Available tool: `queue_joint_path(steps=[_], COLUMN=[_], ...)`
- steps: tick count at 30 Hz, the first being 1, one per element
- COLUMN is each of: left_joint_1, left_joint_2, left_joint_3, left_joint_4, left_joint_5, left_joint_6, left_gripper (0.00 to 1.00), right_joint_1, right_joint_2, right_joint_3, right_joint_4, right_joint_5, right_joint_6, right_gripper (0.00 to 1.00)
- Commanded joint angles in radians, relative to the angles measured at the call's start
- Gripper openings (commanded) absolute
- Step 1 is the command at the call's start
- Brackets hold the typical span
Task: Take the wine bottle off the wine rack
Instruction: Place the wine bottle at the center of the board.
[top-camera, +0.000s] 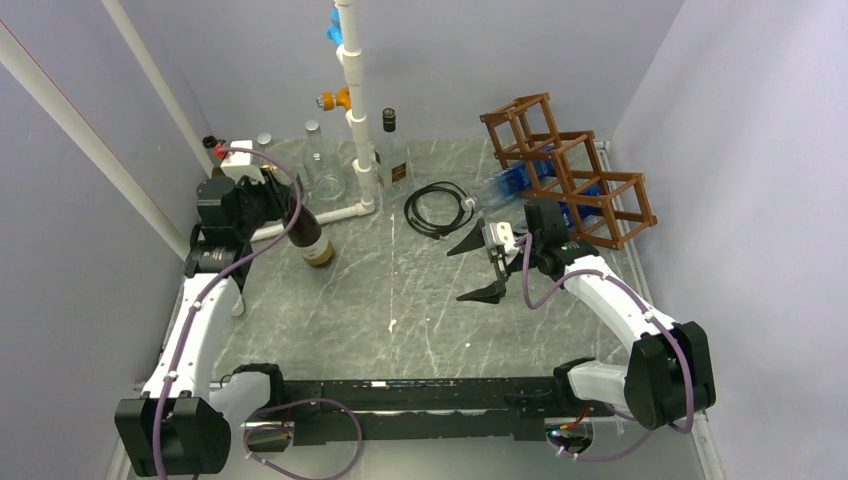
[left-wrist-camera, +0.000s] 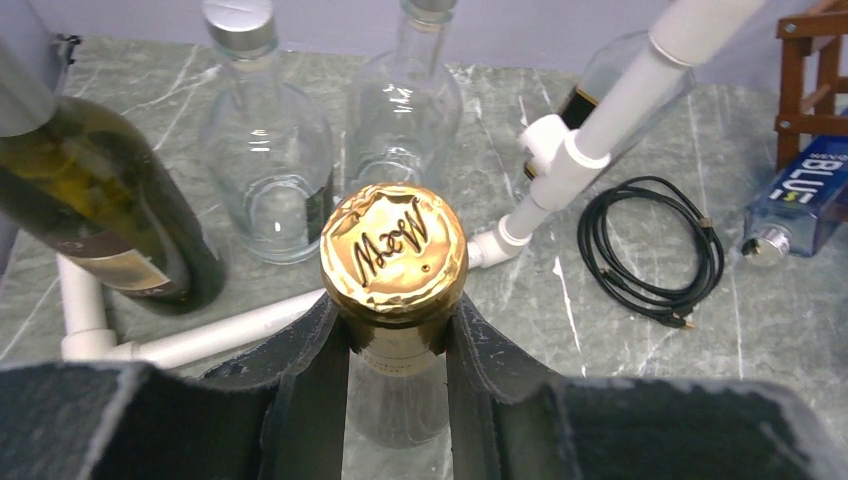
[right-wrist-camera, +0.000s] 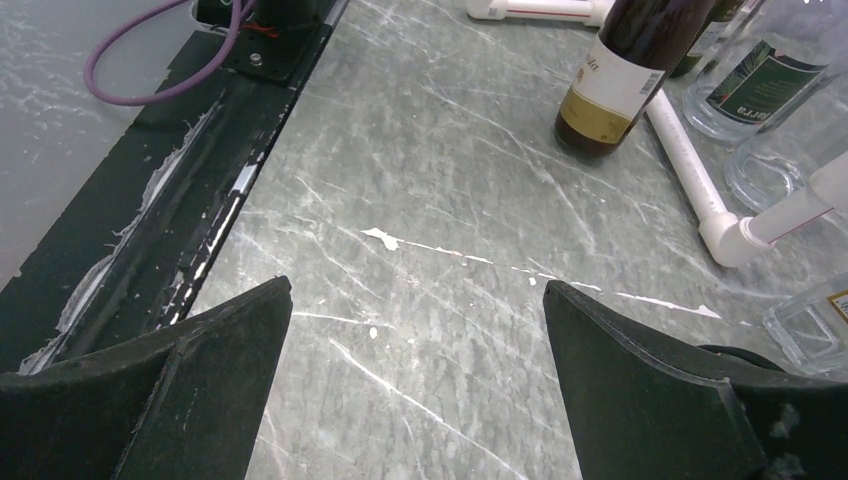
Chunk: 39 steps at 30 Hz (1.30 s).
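A dark wine bottle (top-camera: 313, 237) with a gold foil cap (left-wrist-camera: 393, 250) hangs slightly tilted at the left of the table, its base just above the marble top (right-wrist-camera: 590, 130). My left gripper (top-camera: 292, 196) is shut on its neck just below the cap, one finger on each side (left-wrist-camera: 395, 318). The reddish-brown wine rack (top-camera: 572, 172) sits at the back right, seen also as a corner of the rack (left-wrist-camera: 805, 70). A blue bottle (top-camera: 513, 186) lies in it. My right gripper (top-camera: 456, 275) hangs open over the middle of the table, nothing between its fingers (right-wrist-camera: 417, 292).
A black cable coil (top-camera: 437, 208) lies in front of the rack. A white PVC pipe stand (top-camera: 357, 110) rises at the back centre, with clear glass bottles (left-wrist-camera: 265, 140) and a dark bottle (top-camera: 392, 150) around it. Another green bottle (left-wrist-camera: 100, 210) leans at far left.
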Motion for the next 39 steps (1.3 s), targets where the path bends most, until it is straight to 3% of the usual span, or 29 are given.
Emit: queue_joint_path(steps=[1,39], left_joint_1=[0.044,0.065], left_joint_2=[-0.054,-0.037], left_joint_3=[0.128,0.200], left_joint_4=[0.239,0.170], left_joint_5=[-0.028,-0.222], left_joint_6=[-0.028,0.140], left_gripper=[0.00,0.00], right_joint_1=[-0.003,-0.003], right_joint_2=[-0.017,-0.008], right_joint_3=[0.043,0.051], right_joint_4=[0.001,-0.034], right_joint_5=[-0.020,-0.018], right_joint_6=[-0.039,-0.079], right_gripper=[1.00,1.00])
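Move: The wine bottle, already gripped by its neck in the left hand, goes to a bare patch of board about 6 cm to that hand's left, 3 cm back and 26 cm below. The green bottle stands about 9 cm ahead and 14 cm left; the silver-capped bottle is 13 cm ahead, 6 cm left; the clear bottle is 14 cm ahead, 4 cm right. From the right hand the patch lies some 13 cm ahead, 41 cm left and 19 cm down. The wine bottle, hanging nearly upright, is carried about 6 cm to the left by the left hand, quickly at first and then easing, almost level, towards the green bottle on the near side of the white pipe. The wrist turns roughly 10 degrees counter-clockwise and rolls about as much, its left side rising, while the fingers keep their hold below the gold cap. ##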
